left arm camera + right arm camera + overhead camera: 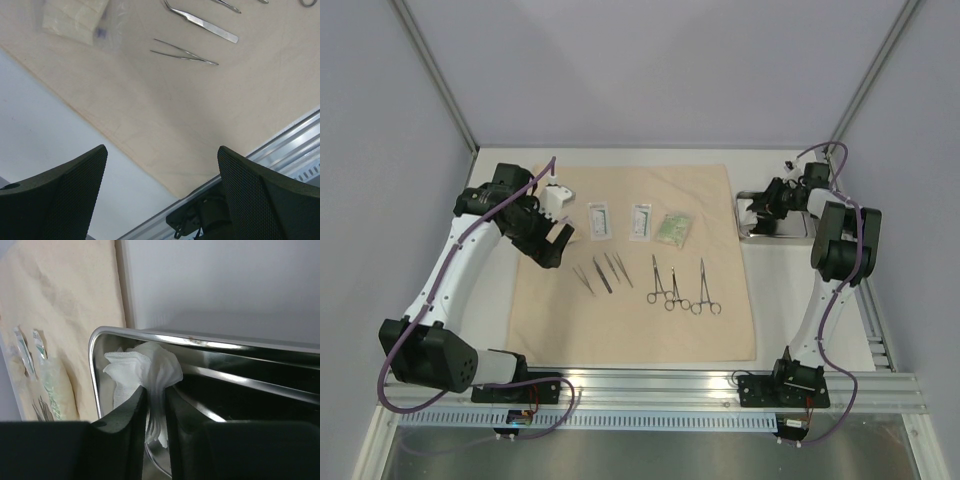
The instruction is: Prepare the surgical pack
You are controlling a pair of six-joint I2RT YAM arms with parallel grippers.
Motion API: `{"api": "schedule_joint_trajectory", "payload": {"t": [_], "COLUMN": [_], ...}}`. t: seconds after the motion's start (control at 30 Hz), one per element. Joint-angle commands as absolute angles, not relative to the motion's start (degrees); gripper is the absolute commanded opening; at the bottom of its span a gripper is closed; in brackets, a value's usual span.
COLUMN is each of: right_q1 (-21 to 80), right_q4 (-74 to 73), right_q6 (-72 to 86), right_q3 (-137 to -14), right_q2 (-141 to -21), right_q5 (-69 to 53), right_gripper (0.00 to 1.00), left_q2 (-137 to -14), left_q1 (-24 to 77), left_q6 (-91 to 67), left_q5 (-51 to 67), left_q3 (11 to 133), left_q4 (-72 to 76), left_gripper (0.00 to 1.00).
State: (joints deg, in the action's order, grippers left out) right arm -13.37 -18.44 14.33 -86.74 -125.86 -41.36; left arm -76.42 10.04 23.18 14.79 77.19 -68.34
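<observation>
The tan cloth sheet [630, 320] lies spread on the table. Two white packets [599, 220] and a greenish gauze packet [673, 229] lie along its far part, with tweezers [605, 272] and three steel clamps [675, 285] nearer. The shiny steel tray [775, 232] sits off the sheet's right edge. Over the tray, my right gripper [156, 395] is shut on a bunched white gauze pad [145, 367], which hangs inside the tray's rim [200, 340]. My left gripper [162, 165] hovers wide open above the sheet's left part [175, 110], holding nothing, with thin tweezers [185, 52] beyond it.
An aluminium rail [650, 385] runs along the near table edge, carrying both arm bases. The sheet's left border and bare white table [45, 125] show under my left gripper. Frame posts [435, 70] rise at the back corners. A white block [558, 200] sits by the left wrist.
</observation>
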Motion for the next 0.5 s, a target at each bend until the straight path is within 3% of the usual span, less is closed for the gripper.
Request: {"api": "schedule_joint_trajectory", "payload": {"t": [0.0, 0.17, 0.47], "right_q1": [-13.4, -13.4, -13.4], "right_q4": [-17.0, -18.6, -23.6], "right_q6": [15.2, 13.8, 10.5], "right_q3": [-88.9, -89.1, -91.3], "right_q2": [-126.5, -125.3, -121.5], "right_q5": [-40.8, -39.1, -33.8], "right_gripper": [0.25, 0.41, 0.54], "left_q2": [-76.8, -76.9, -77.0], "left_q1": [10.2, 10.2, 10.2], "left_q6": [21.6, 21.5, 22.0], "left_q5": [14.9, 15.6, 16.3], "left_q3": [78.2, 78.2, 78.2], "left_q4": [-68.2, -68.6, -68.9], "left_gripper": [1.00, 1.00, 1.00]}}
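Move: The gauze lies bunched at the right fingertips, its middle about 1 cm ahead, 2 cm left and 1 cm below the hand, in the far left part of the metal tray. The tray's middle is some 6 cm to the hand's right and 2 cm back; the green packet lies about 24 cm left and 6 cm back. From the left hand the gauze is roughly 25 cm ahead, 52 cm right and 17 cm below. Nearly in place, the right fingers open to about half, letting go of the gauze while easing 1 cm right. ##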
